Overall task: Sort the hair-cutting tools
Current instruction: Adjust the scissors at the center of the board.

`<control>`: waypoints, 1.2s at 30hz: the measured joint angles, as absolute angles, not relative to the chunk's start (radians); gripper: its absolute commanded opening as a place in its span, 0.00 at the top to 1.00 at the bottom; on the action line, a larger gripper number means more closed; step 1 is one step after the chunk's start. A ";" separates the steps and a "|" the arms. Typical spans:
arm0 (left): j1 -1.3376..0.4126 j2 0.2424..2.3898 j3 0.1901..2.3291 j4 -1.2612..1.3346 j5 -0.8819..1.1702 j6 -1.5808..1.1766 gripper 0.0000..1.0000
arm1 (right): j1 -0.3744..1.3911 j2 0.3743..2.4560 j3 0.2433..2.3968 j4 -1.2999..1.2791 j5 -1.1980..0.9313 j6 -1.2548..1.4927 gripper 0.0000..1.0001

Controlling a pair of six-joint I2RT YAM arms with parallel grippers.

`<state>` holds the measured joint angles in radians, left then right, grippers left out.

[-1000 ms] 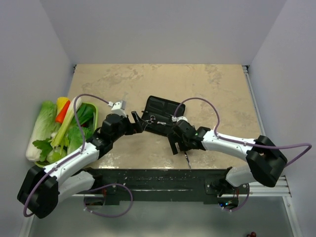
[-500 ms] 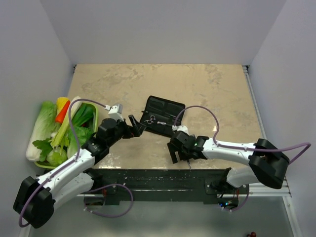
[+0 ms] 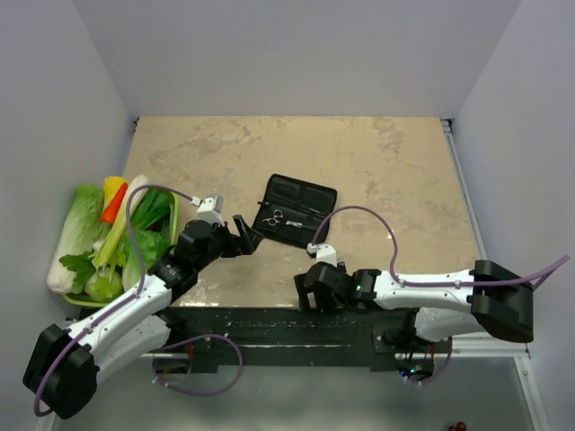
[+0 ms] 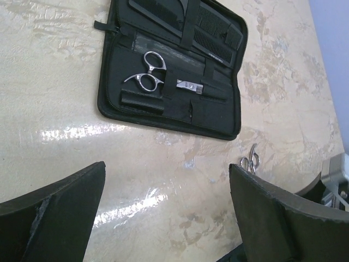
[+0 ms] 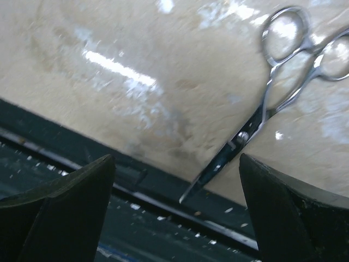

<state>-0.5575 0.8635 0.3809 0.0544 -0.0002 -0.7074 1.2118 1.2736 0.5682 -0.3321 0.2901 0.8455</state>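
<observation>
An open black case (image 3: pixel 296 208) lies mid-table. In the left wrist view the case (image 4: pixel 218 117) holds one pair of silver scissors (image 4: pixel 150 76) under a strap, with two black combs (image 4: pixel 218 39) (image 4: pixel 158 10) in its upper half. A second pair of scissors (image 5: pixel 267 106) lies loose at the table's front edge, its blade tip past the edge; it also shows small in the left wrist view (image 4: pixel 251 162). My left gripper (image 3: pixel 249 232) (image 4: pixel 166 180) is open and empty, left of the case. My right gripper (image 3: pixel 304 294) (image 5: pixel 177 169) is open and empty, just left of the loose scissors.
A green basket (image 3: pixel 171 202) of vegetables, with cabbage (image 3: pixel 79 229) and a carrot (image 3: pixel 113 203), stands at the left table edge. The dark mounting rail (image 3: pixel 269 323) runs along the near edge below the right gripper. White walls enclose the table on three sides.
The right gripper has pulled back from beside the case to the front edge, near the loose scissors. The left gripper has backed off slightly toward the front. Both stayed open.
</observation>
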 measured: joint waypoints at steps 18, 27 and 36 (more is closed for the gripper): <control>-0.558 0.799 0.349 0.035 -0.015 -0.695 0.00 | 1.295 1.663 0.867 -0.134 0.359 0.928 0.01; -0.558 0.750 0.347 0.002 -0.031 -0.695 0.00 | 1.302 1.704 0.979 -0.293 0.486 0.782 0.01; -0.558 0.766 0.348 -0.014 -0.007 -0.692 0.00 | 1.282 1.282 0.982 -0.585 0.719 0.551 0.01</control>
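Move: The scissors lie just ahead of the right hand, their middle about 4 cm forward, 2 cm to its right and 2 cm below, tips towards the robot and handles outward. The open tool case is centred some 19 cm ahead of the right hand and 3 cm to its left, about 2 cm lower. From the left hand the scissors are about 15 cm to the right, 10 cm back and 11 cm down. Open right hand sweeps low about 14 cm left and forward against the scissors, then rises 13 cm rightward. ##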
